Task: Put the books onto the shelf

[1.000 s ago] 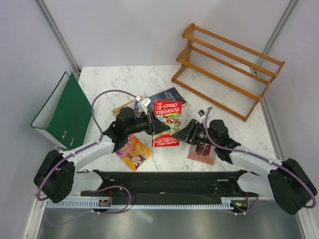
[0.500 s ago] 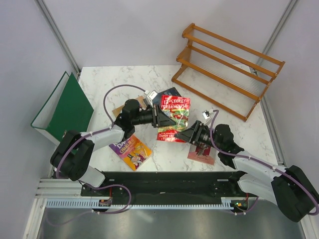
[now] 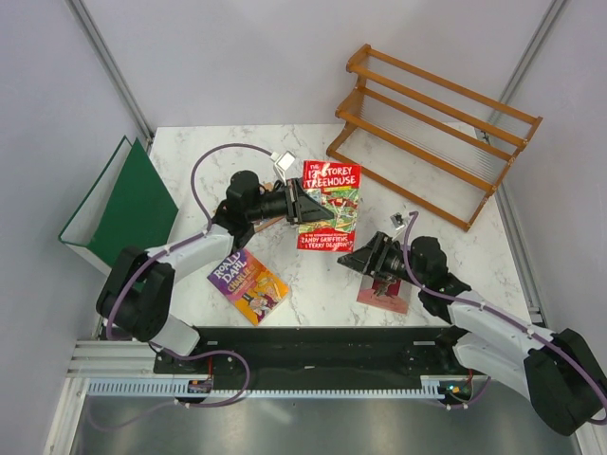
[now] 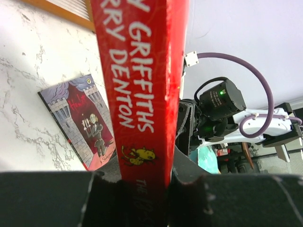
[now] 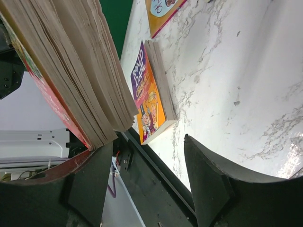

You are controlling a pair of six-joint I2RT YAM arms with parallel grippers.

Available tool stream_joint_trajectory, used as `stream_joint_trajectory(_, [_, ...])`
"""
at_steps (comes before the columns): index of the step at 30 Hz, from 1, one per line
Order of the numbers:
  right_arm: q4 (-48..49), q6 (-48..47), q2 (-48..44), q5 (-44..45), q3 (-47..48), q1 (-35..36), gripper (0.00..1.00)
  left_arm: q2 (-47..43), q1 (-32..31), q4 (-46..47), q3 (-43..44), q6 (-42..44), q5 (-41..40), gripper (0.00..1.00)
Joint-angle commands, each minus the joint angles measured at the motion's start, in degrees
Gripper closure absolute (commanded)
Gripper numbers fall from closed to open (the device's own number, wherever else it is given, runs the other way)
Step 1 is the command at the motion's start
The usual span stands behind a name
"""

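My left gripper (image 3: 302, 204) is shut on the spine of the red cartoon-cover book (image 3: 329, 204), holding it up above the table middle; the spine (image 4: 142, 85) fills the left wrist view between the jaws of that gripper (image 4: 144, 182). My right gripper (image 3: 353, 261) stands open just below the book, whose page edges (image 5: 71, 71) lie by its left finger (image 5: 90, 179). The pink book (image 3: 384, 289) lies flat under the right arm. The purple-and-yellow book (image 3: 248, 282) lies at the front left. The wooden shelf (image 3: 432, 133) stands at the back right, with no book on it.
A large green open-topped box (image 3: 119, 209) stands at the left table edge. A tan book corner (image 3: 268, 225) shows under the left gripper. The black base rail (image 3: 313, 346) runs along the near edge. Grey walls close in the table.
The left gripper has carried the red book up and back, toward the shelf. The right gripper has let go of the book, widened, and stayed nearly in place.
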Motion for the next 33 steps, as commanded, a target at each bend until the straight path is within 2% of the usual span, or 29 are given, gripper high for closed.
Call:
stream_joint_trajectory(1, [2.0, -1.4, -0.86, 1.68, 1.79, -0.46, 0.31, -0.78, 0.12, 4.95, 0.45, -1.4, 2.94, 0.98])
stream_joint_trajectory(4, [9.02, 0.62, -2.0, -1.56, -0.23, -0.47, 0.3, 0.01, 0.38, 7.59, -1.22, -2.46, 2.15, 0.98])
stream_joint_trajectory(7, [15.18, 2.11, -4.81, -7.26, -3.04, -0.38, 0.22, 1.59, 1.35, 9.43, -1.13, -3.69, 2.85, 0.98])
stream_joint_trajectory(8, [16.06, 2.38, -6.56, -8.15, -3.92, -0.46, 0.02, 2.2, 1.87, 10.48, -0.96, -4.39, 3.81, 0.98])
stream_joint_trajectory(10, [16.24, 2.11, -8.59, -9.56, -4.54, -0.47, 0.02, 3.86, 2.23, 13.56, -0.52, -6.76, 4.52, 0.98])
stream_joint_trajectory(14, [9.85, 0.27, -12.55, -8.08, -4.1, -0.47, 0.02, 6.07, 2.23, 16.73, 0.54, -9.49, 5.57, 0.98])
stream_joint_trajectory(24, [4.47, -3.86, -6.84, -2.47, -1.46, -0.55, 0.02, 6.07, 1.44, 22.1, -0.17, -14.15, 6.98, 0.98])
stream_joint_trajectory(27, [2.0, -3.95, -8.59, 3.15, -1.38, -0.64, 0.02, 6.94, 1.0, 23.67, -0.69, -15.73, 8.47, 0.98])
stream_joint_trajectory(33, [2.88, -6.05, -12.2, 3.79, -0.41, -0.82, 0.02, 9.05, 0.91, 31.57, -4.65, -20.04, 8.83, 0.98])
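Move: The left hand still holds the Treehouse book by its spine, with the shelf about 22 cm ahead of it, 31 cm to its right and some 10 cm lower. The book's middle is roughly 8 cm ahead of the empty right hand, 7 cm left and 7 cm above. The Hamlet book lies about 4 cm back and 4 cm right of the right hand, 14 cm down; the Roald Dahl book lies 12 cm back and 15 cm left of the left hand, 23 cm down. Keeping its pinch on the Treehouse spine, the left hand dips about 2 cm and edges forward, then comes back up and back while turning roughly 10 degrees. Beside the book's lower edge the right hand opens its fingers fully as it rises some 6 cm and draws back 3 cm, then goes forward and down again, lifting slightly at the end with its fingers tipped up about 10 degrees. ##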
